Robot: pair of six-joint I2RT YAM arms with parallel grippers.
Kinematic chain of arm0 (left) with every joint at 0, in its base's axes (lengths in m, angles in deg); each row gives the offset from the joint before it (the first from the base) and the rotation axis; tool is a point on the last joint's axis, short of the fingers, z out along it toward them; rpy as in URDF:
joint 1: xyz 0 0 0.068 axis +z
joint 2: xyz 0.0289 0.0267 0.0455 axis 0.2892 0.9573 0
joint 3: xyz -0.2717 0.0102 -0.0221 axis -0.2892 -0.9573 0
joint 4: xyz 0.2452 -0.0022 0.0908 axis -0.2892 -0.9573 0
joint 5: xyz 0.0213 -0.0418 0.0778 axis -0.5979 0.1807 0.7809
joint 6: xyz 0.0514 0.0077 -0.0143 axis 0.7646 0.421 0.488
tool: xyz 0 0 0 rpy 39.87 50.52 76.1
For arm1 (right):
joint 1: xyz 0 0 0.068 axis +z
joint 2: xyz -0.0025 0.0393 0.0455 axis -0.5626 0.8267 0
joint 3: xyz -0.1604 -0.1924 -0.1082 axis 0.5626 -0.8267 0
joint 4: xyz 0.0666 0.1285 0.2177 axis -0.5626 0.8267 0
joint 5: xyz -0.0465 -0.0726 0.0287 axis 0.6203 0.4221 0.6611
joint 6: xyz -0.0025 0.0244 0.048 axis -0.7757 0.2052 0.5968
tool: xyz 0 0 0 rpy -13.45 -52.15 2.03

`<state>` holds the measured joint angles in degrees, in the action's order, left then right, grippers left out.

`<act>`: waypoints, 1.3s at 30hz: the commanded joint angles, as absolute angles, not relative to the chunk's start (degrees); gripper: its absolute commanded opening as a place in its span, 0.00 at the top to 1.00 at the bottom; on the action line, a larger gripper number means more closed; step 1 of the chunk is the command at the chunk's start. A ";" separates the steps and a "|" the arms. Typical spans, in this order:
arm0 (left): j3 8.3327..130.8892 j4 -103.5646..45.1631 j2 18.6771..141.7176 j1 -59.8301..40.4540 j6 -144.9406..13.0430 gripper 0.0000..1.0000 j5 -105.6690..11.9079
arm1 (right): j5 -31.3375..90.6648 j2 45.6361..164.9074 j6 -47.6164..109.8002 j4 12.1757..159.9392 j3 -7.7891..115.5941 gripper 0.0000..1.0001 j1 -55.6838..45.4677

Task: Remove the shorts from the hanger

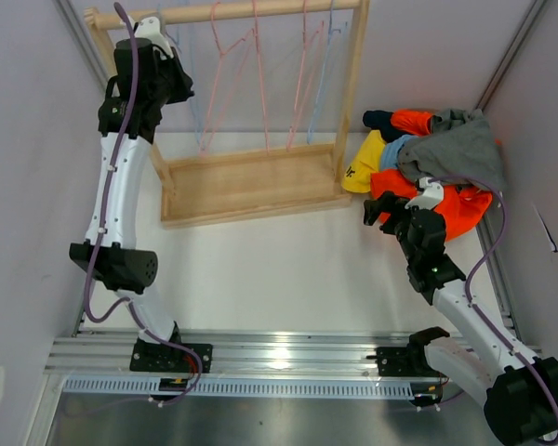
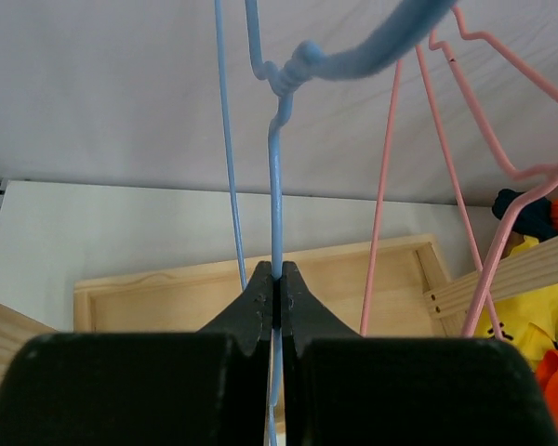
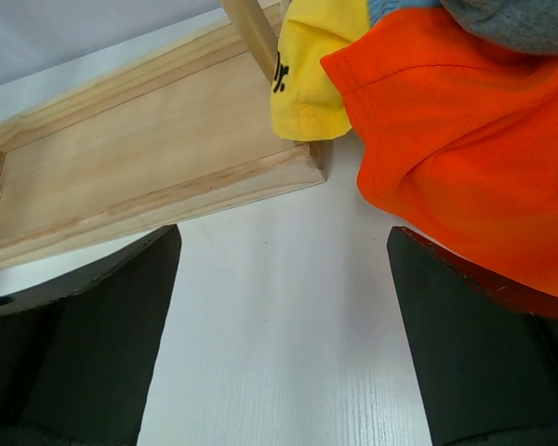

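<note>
The shorts lie in a heap on the table right of the rack: grey on top, orange, yellow, light blue and dark navy. None hangs on a hanger. My left gripper is up at the rack's left end, shut on a straight stretch of a bare blue wire hanger. My right gripper stands wide open over bare table, nothing between its fingers. Orange shorts touch its right finger, with yellow shorts just beyond. In the top view the right gripper sits at the heap's left edge.
The wooden rack has a top rail and a tray-like base at the back centre. Bare pink hangers and another blue one hang from the rail. Grey walls close in on both sides.
</note>
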<state>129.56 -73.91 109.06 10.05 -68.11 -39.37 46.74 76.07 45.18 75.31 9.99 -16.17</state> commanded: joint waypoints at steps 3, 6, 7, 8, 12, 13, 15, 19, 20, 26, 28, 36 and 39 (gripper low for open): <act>120.44 -70.77 101.31 10.31 -69.57 1.00 -39.59 | 47.06 75.43 45.28 72.81 9.65 0.01 -15.78; 114.72 -68.84 97.79 10.31 -69.49 0.98 -39.24 | 46.80 75.34 45.46 72.54 9.47 0.01 -15.60; 113.99 -68.49 97.17 10.31 -69.40 0.96 -39.15 | 46.71 75.34 45.55 72.63 9.47 0.01 -15.60; 113.03 -68.74 96.64 10.31 -69.40 0.96 -39.06 | 46.62 75.26 45.46 72.63 9.56 0.00 -15.43; 109.86 -69.10 93.49 10.13 -69.57 0.83 -40.20 | 46.80 74.47 45.55 73.16 9.65 0.01 -15.08; 107.33 -68.40 92.60 10.13 -69.57 0.77 -40.29 | 46.80 74.03 45.55 73.24 9.56 0.01 -14.99; 105.91 -68.04 91.02 9.96 -69.57 0.64 -40.64 | 46.88 73.76 45.37 73.68 9.73 0.01 -14.90; 101.60 -68.75 83.92 9.08 -69.31 0.29 -41.69 | 47.15 72.62 45.20 74.47 10.00 0.01 -14.28; 99.42 -68.66 81.89 8.29 -68.96 0.18 -41.35 | 47.24 72.01 45.11 74.91 10.17 0.01 -14.02; 86.67 -69.09 64.60 6.36 -67.99 0.01 -42.84 | 47.41 70.69 44.49 81.57 16.40 0.00 -11.83; 83.76 -69.71 59.92 6.00 -68.86 0.01 -43.80 | 47.76 69.98 43.44 84.30 21.39 0.00 -9.73; 85.15 -74.37 48.92 5.21 -70.02 0.01 -52.59 | 52.60 67.43 36.77 99.51 45.74 0.01 0.30; 85.34 -74.11 47.16 5.21 -69.75 0.01 -53.65 | 50.76 66.82 35.79 102.86 52.70 0.01 1.89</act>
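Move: The rack's wooden rail, over which the hook of the blue hanger in the left fingers already seems to hang, runs about 6 cm ahead of that hand and 12 cm above. The rack's left post stands some 14 cm to that hand's left and 6 cm ahead; the nearest pink hanger is about 8 cm to its right, 4 cm ahead. From the right hand, that spot on the rail is roughly 43 cm left, 22 cm ahead and 34 cm up. The blue hanger is released from the left fingers' pinch: that hand eases back and dips a little, fingers spreading wide, then withdraws fast from the rack, some 30 cm back in all, rising at the end and tipping up about 20 degrees while turning clockwise. Late on, the empty right hand, still wide open, climbs roughly 25 cm and backs away from the heaped shorts, tipping up too. ##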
